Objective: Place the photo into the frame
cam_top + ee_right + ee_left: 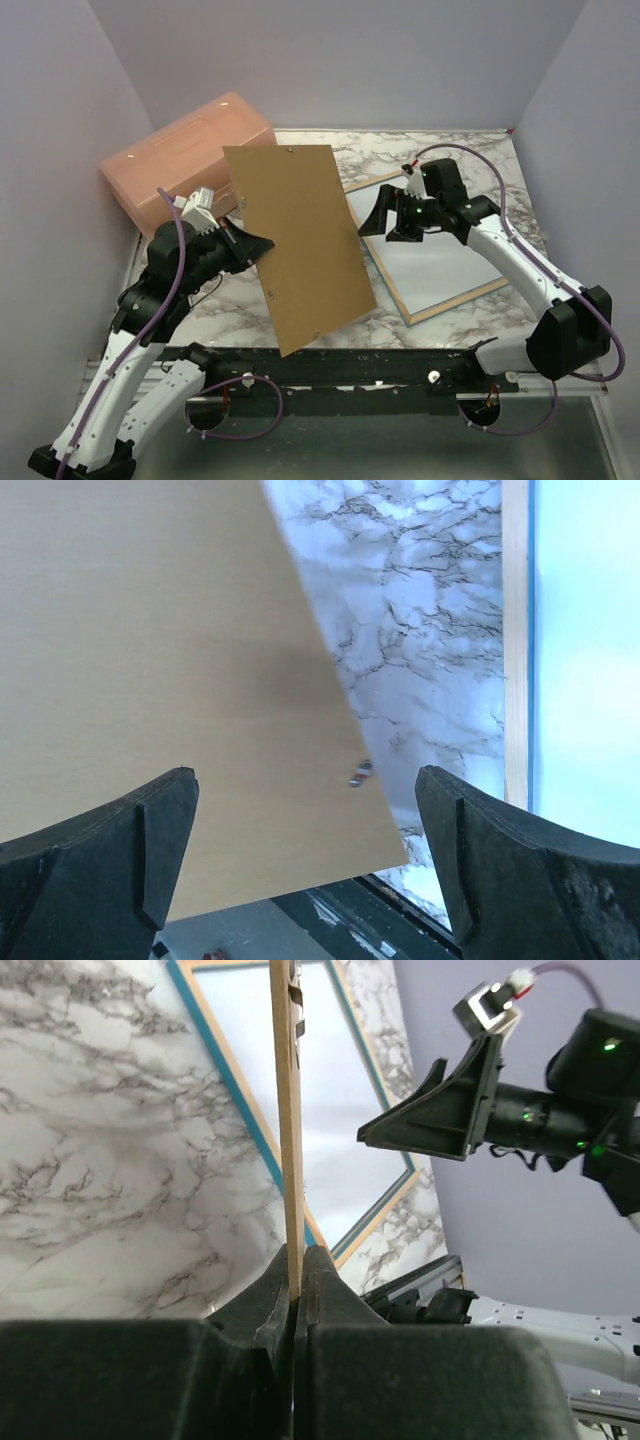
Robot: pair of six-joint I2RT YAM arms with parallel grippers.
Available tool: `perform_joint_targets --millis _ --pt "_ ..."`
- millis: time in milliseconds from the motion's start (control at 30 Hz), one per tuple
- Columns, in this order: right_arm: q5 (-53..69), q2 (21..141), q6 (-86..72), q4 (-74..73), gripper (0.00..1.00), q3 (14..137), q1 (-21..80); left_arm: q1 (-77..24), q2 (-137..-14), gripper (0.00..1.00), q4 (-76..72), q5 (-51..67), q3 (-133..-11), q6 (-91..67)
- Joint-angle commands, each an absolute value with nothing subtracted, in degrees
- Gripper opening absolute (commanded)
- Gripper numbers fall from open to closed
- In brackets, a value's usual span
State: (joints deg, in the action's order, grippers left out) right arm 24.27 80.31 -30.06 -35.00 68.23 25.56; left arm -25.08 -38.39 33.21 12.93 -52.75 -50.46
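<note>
My left gripper (250, 245) is shut on the middle of the left edge of a plain brown backing board (300, 245) and holds it tilted up above the table. The left wrist view has the board (288, 1110) edge-on, pinched between the jaws of that gripper (298, 1260). The frame (455, 303) lies flat at the right, pale wood side up, a blue edge (226, 1070) showing. A white surface (440, 260) fills it; I cannot tell whether it is the photo's reverse. My right gripper (395, 215) hovers open over the frame's left side, holding nothing (305, 810).
A translucent pink lidded box (185, 150) stands at the back left, just behind the raised board. The black rail (380, 365) with both arm bases runs along the near edge of the marble table. Purple walls close in on three sides.
</note>
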Motion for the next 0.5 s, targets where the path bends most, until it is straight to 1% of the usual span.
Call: perform_joint_targets --millis 0,267,467 --pt "36.23 75.28 -30.35 -26.23 1.00 63.49 21.57 -23.18 -34.01 0.00 29.47 17.42 -56.31 -49.92" --pt "51.10 71.38 -32.77 -15.14 1.00 58.34 18.24 -20.85 -31.93 0.00 19.73 27.58 -54.08 -54.43" --pt "56.95 70.70 -36.64 -9.42 1.00 57.00 17.20 -18.71 -30.52 0.00 11.15 33.67 -50.51 -59.29"
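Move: My left hand grips the brown backing board by its left edge; the board's middle is about 10 cm right, 5 ahead and 6 below. The frame, with the white sheet in it, lies some 36 cm right, 10 ahead and 28 below that hand. From my open right hand, the board's right edge is about 6 cm left, level fore-and-aft and slightly lower; the frame is some 11 cm right, 2 ahead and 19 below. Keeping the board pinched, I raise my left hand about 6 cm and draw it back some 3 cm, tipping the fingers up and rolling so the board's hanging right side comes up. My right hand rises alongside, about 5 cm and a little back, rolling its left side up some 20 degrees and turning slightly counter-clockwise, fingers wide open around the board's right edge without closing. ##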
